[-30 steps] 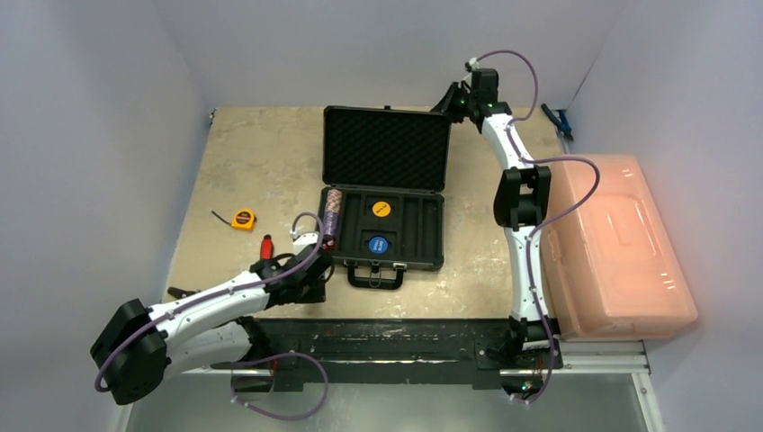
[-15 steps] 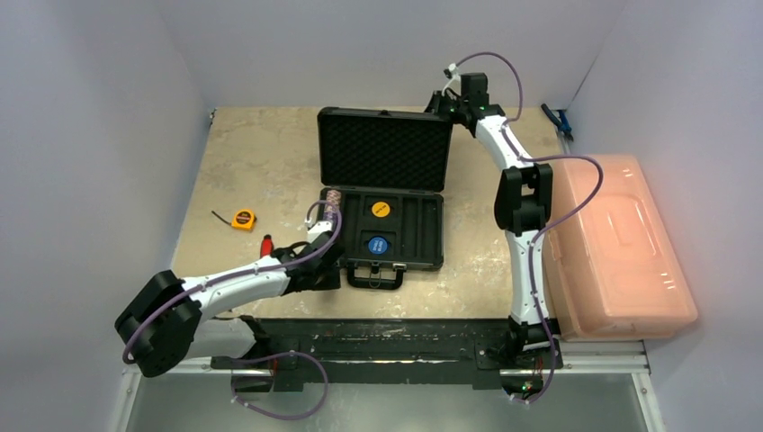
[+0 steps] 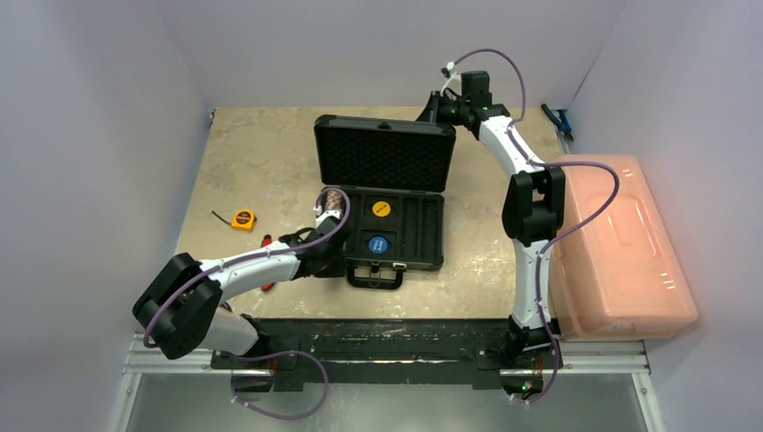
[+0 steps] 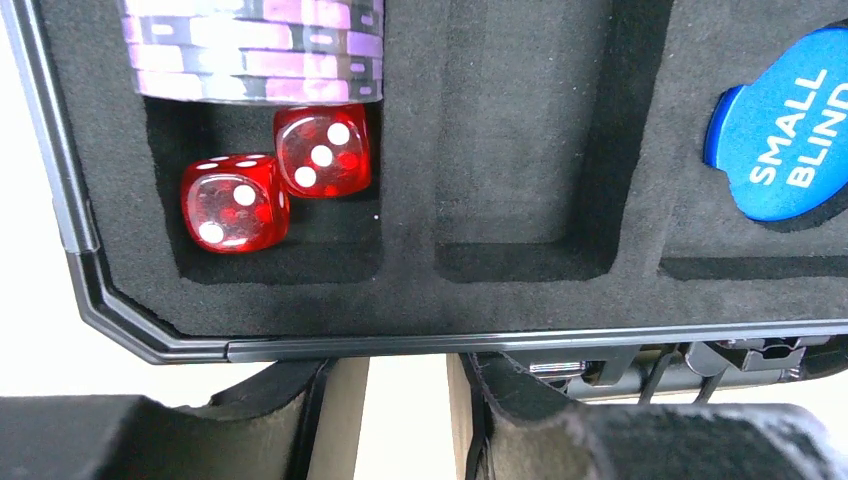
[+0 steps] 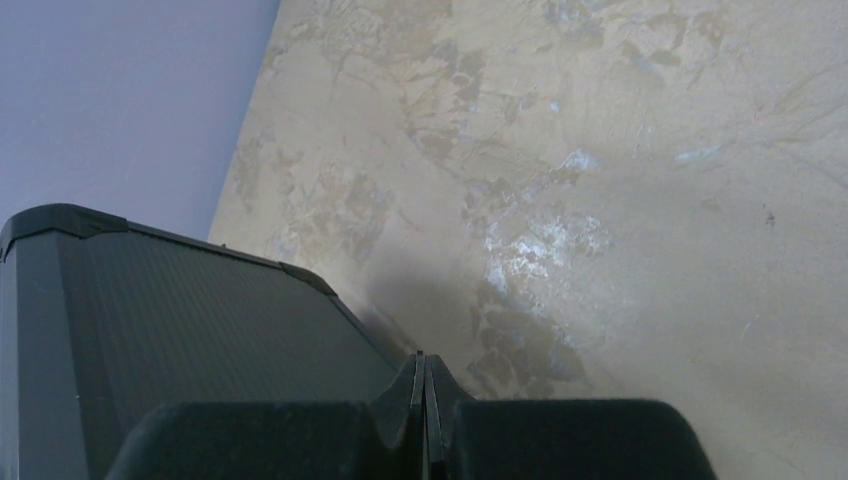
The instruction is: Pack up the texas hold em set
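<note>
The black briefcase [image 3: 419, 230] lies open mid-table, its foam-lined lid [image 3: 385, 158] raised and leaning back. In the tray sit a yellow disc [image 3: 381, 209], a blue disc [image 3: 377, 244] and a purple chip stack [image 3: 334, 205]. My right gripper [image 3: 430, 110] is shut, its tips [image 5: 424, 366] beside the lid's outer back [image 5: 200, 330]. My left gripper [image 3: 326, 245] is at the tray's front-left corner. Its fingers [image 4: 250, 420] stand apart just outside the rim, holding nothing. Two red dice [image 4: 233, 203] [image 4: 322, 150] rest in a pocket below the chips [image 4: 255, 50].
A large translucent pink bin [image 3: 621, 243] fills the right side. A yellow tape measure [image 3: 243, 219] and a red-handled knife [image 3: 266, 241], partly under my left arm, lie left of the case. A blue tool [image 3: 556, 119] sits at the back right.
The lid has swung up and forward from lying back. My right gripper moved left behind it. My left arm reached in to the case's front-left corner.
</note>
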{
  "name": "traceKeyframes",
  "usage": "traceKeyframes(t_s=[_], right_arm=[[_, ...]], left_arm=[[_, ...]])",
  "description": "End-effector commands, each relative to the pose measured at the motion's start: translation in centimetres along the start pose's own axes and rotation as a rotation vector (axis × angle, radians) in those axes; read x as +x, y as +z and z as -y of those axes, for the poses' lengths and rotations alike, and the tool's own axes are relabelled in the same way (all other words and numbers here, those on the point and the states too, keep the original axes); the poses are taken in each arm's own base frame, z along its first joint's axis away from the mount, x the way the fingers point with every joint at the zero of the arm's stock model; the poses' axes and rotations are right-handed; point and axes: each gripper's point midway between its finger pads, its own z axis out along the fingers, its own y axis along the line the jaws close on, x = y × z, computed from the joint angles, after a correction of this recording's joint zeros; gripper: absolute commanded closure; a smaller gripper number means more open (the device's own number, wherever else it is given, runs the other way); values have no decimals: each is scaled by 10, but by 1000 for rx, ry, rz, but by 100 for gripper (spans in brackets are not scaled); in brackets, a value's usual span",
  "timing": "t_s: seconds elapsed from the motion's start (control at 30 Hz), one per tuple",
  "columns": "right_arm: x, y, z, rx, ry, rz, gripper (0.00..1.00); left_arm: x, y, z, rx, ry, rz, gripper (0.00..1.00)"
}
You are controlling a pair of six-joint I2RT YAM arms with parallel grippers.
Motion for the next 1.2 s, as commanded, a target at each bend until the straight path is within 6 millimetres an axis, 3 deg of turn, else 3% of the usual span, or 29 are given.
traceKeyframes(t_s=[0.0,0.3,0.6,0.73,0.87,1.17], right_arm=[[-3,-18,-25,-44,-24,4,100],[15,-27,-27,-46,-10,-35,100],[22,-31,-17,29,23,-38,100],[28,-29,-11,44,39,-54,100],[28,-30,-10,52,37,-55,100],[22,-34,-19,36,43,-40,100]], left_arm=[[-38,0,18,53,5,77,67],[-89,13,22,44,22,106,68],[-145,31,40,70,38,114,68],[-161,26,40,60,28,114,70],[-151,11,24,6,9,105,70],[-96,-9,-10,-30,-69,59,69]])
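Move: Just in front of the open case's front wall, near its left end, the left hand has the case base's middle about 11 cm ahead and 9 cm right, roughly level. The handle lies 8 cm right and 1 cm back; the red dice are 5 cm ahead and 2 cm left; the blue button is 5 cm ahead and 8 cm right. Behind the nearly upright lid, the right hand has the lid's middle about 5 cm back, 8 cm left and 6 cm down. Driving forward about 13 cm against the left part of the case's front wall, the left hand shoves the case away while rising some 4 cm, then draws back about 4 cm and slightly left, fingers staying partly open. The shut right gripper, behind the lid, eases back 3–4 cm and down 2 cm, following the lid over, its fingers tipping slightly downward. ##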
